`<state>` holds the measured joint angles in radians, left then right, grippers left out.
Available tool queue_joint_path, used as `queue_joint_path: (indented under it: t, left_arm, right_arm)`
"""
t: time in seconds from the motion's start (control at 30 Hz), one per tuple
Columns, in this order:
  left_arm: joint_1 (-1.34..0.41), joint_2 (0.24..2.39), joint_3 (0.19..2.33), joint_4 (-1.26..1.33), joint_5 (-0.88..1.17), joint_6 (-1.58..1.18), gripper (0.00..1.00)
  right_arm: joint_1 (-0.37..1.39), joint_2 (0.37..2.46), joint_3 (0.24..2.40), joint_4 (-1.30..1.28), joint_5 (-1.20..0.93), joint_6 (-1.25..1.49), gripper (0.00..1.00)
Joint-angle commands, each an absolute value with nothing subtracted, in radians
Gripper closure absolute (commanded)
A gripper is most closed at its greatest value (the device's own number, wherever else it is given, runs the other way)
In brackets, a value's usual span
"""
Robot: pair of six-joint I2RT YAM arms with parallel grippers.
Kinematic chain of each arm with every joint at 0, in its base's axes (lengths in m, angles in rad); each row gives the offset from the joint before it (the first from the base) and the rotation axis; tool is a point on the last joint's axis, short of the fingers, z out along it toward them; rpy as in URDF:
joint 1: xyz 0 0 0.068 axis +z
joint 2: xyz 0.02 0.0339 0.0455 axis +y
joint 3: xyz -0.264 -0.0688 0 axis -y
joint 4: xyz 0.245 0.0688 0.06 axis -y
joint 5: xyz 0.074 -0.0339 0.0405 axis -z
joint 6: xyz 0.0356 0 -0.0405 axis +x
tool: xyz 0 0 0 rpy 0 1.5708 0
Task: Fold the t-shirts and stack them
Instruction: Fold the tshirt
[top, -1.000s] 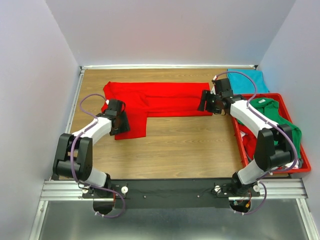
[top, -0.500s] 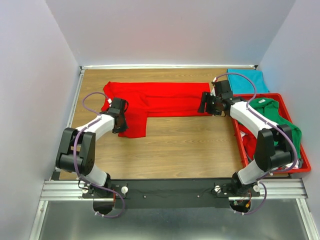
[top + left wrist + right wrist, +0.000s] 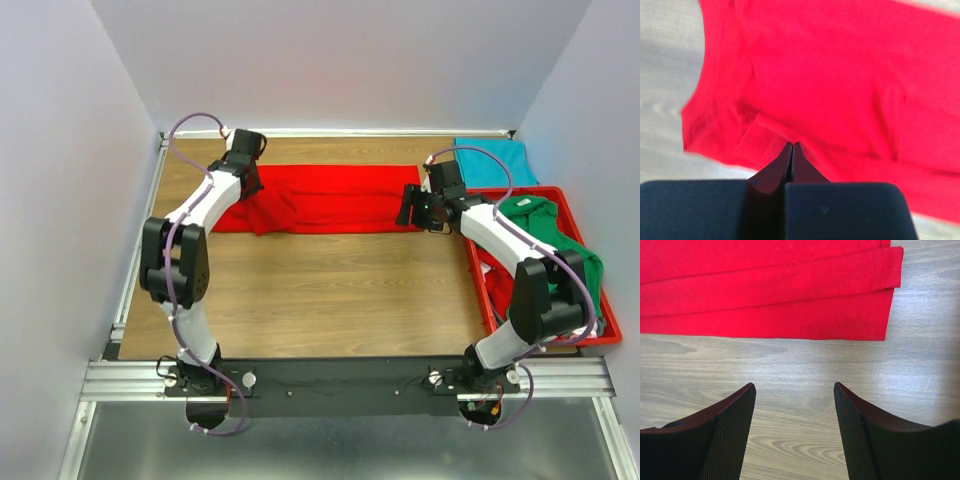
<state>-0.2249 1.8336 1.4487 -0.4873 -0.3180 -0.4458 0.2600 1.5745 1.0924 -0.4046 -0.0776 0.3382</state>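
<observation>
A bright red t-shirt [image 3: 330,200] lies as a long folded band across the back of the table. My left gripper [image 3: 244,186] is over its left end, shut on a pinch of red fabric that rises to the closed tips [image 3: 791,145]. My right gripper [image 3: 412,212] hovers at the shirt's right end, open, with only bare wood between its fingers [image 3: 794,386] and the red hem [image 3: 840,320] just ahead. A teal t-shirt [image 3: 492,160] lies flat at the back right. A green t-shirt [image 3: 545,225] lies crumpled in the tray.
A rigid red plastic tray [image 3: 600,335] stands along the right edge, holding the green shirt. Walls close in the table on the left, back and right. Bare wooden tabletop [image 3: 330,290] spreads in front of the red shirt.
My left gripper shut on the red shirt's near-left flap and swung it toward the back, so the flap now lies over the band. The right arm stayed put.
</observation>
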Motion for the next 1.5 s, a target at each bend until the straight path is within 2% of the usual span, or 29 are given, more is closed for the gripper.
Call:
queue_joint_path:
  t: [0.0, 0.13, 0.6, 0.93, 1.07, 1.17, 1.2, 1.27, 1.3, 1.37, 1.4, 1.47]
  left_arm:
    - [-0.232, 1.951, 1.590, -0.491, -0.382, -0.408, 1.00]
    - [-0.232, 2.074, 1.742, -0.494, -0.383, -0.397, 1.00]
    - [-0.213, 2.229, 1.942, -0.428, -0.384, -0.420, 1.00]
    - [-0.186, 2.301, 1.977, -0.453, -0.361, -0.456, 1.00]
    - [-0.179, 2.307, 1.954, -0.440, -0.341, -0.471, 1.00]
    - [-0.173, 2.307, 1.948, -0.434, -0.325, -0.474, 0.90]
    - [-0.175, 2.306, 1.947, -0.430, -0.321, -0.474, 0.77]
    - [-0.172, 2.290, 1.942, -0.419, -0.314, -0.472, 0.62]
    - [-0.172, 2.281, 1.936, -0.414, -0.311, -0.469, 0.51]
    - [-0.169, 2.240, 1.910, -0.410, -0.302, -0.468, 0.41]
    - [-0.164, 2.220, 1.892, -0.400, -0.298, -0.469, 0.33]
    - [-0.155, 2.142, 1.812, -0.376, -0.278, -0.488, 0.31]
  right_arm:
    - [0.255, 1.543, 1.075, -0.390, -0.063, 0.321, 0.29]
    - [0.256, 1.543, 1.072, -0.388, -0.058, 0.318, 0.29]
    - [0.256, 1.568, 1.074, -0.347, -0.120, 0.301, 0.30]
    - [0.273, 1.673, 1.132, -0.261, -0.334, 0.290, 0.49]
    - [0.336, 1.755, 1.205, -0.227, -0.371, 0.290, 0.56]
    - [0.370, 1.815, 1.235, -0.186, -0.374, 0.310, 0.63]
    - [0.374, 1.830, 1.256, -0.178, -0.380, 0.314, 0.63]
    - [0.388, 1.876, 1.279, -0.161, -0.376, 0.324, 0.64]
    - [0.391, 1.888, 1.301, -0.161, -0.379, 0.324, 0.64]
    - [0.403, 1.920, 1.319, -0.156, -0.382, 0.322, 0.64]
    - [0.408, 1.949, 1.328, -0.155, -0.382, 0.324, 0.64]
    - [0.422, 1.986, 1.353, -0.152, -0.385, 0.325, 0.64]
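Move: My left hand already holds the lifted sleeve end. The spot it goes to on the folded t-shirt strip is about 13 cm straight ahead and 10 below; the strip's left end is some 13 cm left and 8 ahead, its far edge about 20 ahead. From my empty right hand, the stretch of near edge I head for lies roughly 15 cm left, 4 ahead and 9 below; the near right corner is about 4 right, 4 ahead. I carry the pinched sleeve forward over the folded strip with my left hand, about 12 cm, then sink a few centimetres near the end and open the fingers wide to let the sleeve go while still above the table. My right hand waits, then sweeps left some 13 cm above the strip's near edge, easing forward and down, turning about 20 degrees counter-clockwise and half closing its fingers on nothing. ##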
